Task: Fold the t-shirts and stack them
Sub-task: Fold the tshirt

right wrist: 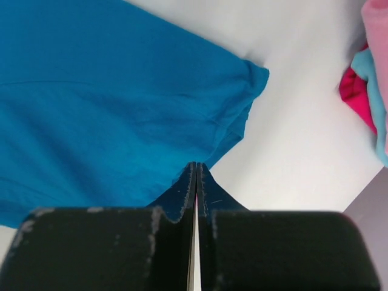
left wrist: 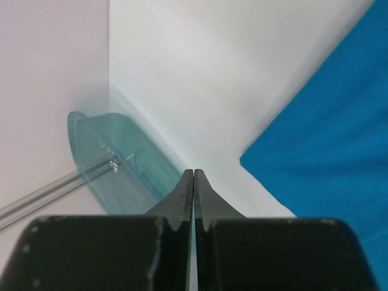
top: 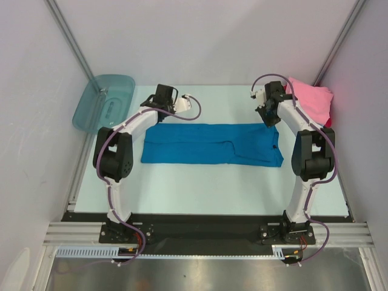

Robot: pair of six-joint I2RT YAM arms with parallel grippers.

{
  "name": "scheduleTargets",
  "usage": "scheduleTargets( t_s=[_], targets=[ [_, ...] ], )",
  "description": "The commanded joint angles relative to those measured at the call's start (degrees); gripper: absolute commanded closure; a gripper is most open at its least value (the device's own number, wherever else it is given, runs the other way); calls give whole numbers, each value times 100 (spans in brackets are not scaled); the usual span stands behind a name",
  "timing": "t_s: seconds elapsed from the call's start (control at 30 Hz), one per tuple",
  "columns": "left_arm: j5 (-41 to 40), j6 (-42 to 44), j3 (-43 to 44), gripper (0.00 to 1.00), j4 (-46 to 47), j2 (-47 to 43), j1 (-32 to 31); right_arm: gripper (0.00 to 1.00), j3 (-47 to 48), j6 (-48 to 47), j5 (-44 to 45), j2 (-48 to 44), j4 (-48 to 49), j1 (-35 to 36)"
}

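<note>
A bright blue t-shirt lies flat on the table as a long folded band. At the back right is a heap of t-shirts with a pink one on top; light blue and red edges show beneath it. My right gripper is shut and empty, its tips at the blue shirt's far right edge. My left gripper is shut and empty over bare table, just beyond the blue shirt's far left corner.
A translucent teal plastic tub leans at the back left corner against the wall. White enclosure walls and metal posts close in the table on three sides.
</note>
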Motion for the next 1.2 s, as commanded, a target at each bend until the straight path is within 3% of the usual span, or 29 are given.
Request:
scheduleTargets(
  t_s=[0.0, 0.3, 0.6, 0.7, 1.17],
  targets=[
    [388, -239, -128, 99, -230, -312, 9, 100, 541, -189, -460, 69, -552, -11],
    [213, -266, -682, 100, -247, -268, 79, 100, 349, -461, -647, 351, -807, 24],
    [108, -415, -428, 100, -282, -206, 131, 100, 59, -558, -673, 412, -764, 16],
    [72, -451, -340, 100, -282, -145, 132, 100, 59, -418, -315, 482, -439, 7],
    [-7, -565, -331, 100, -335, -171, 123, 100, 998, -31, 92, 1237, 45, -239]
  ],
)
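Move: The blue t-shirt's far-left corner is nearly under my left hand, about 10 cm below, 2 cm ahead and 3 cm to the left; the clear bin stands some 22 cm left and 8 cm ahead, about 7 cm lower. The shirt's far-right corner lies about 6 cm ahead of my right hand, 4 cm to its right and 7 cm below. From that hand, the pink stack sits roughly 17 cm right, 13 cm ahead and 6 cm down. With both grippers kept shut, I sink my left hand about 5 cm over the shirt's far-left end while drawing it back some 4 cm and tipping the fingers down; it eases up a little, then stays. My right hand goes back and down first, fingers tipping steeper, then turns and runs about 5 cm forward and slightly right, low over the cloth, towards the far-right corner. ##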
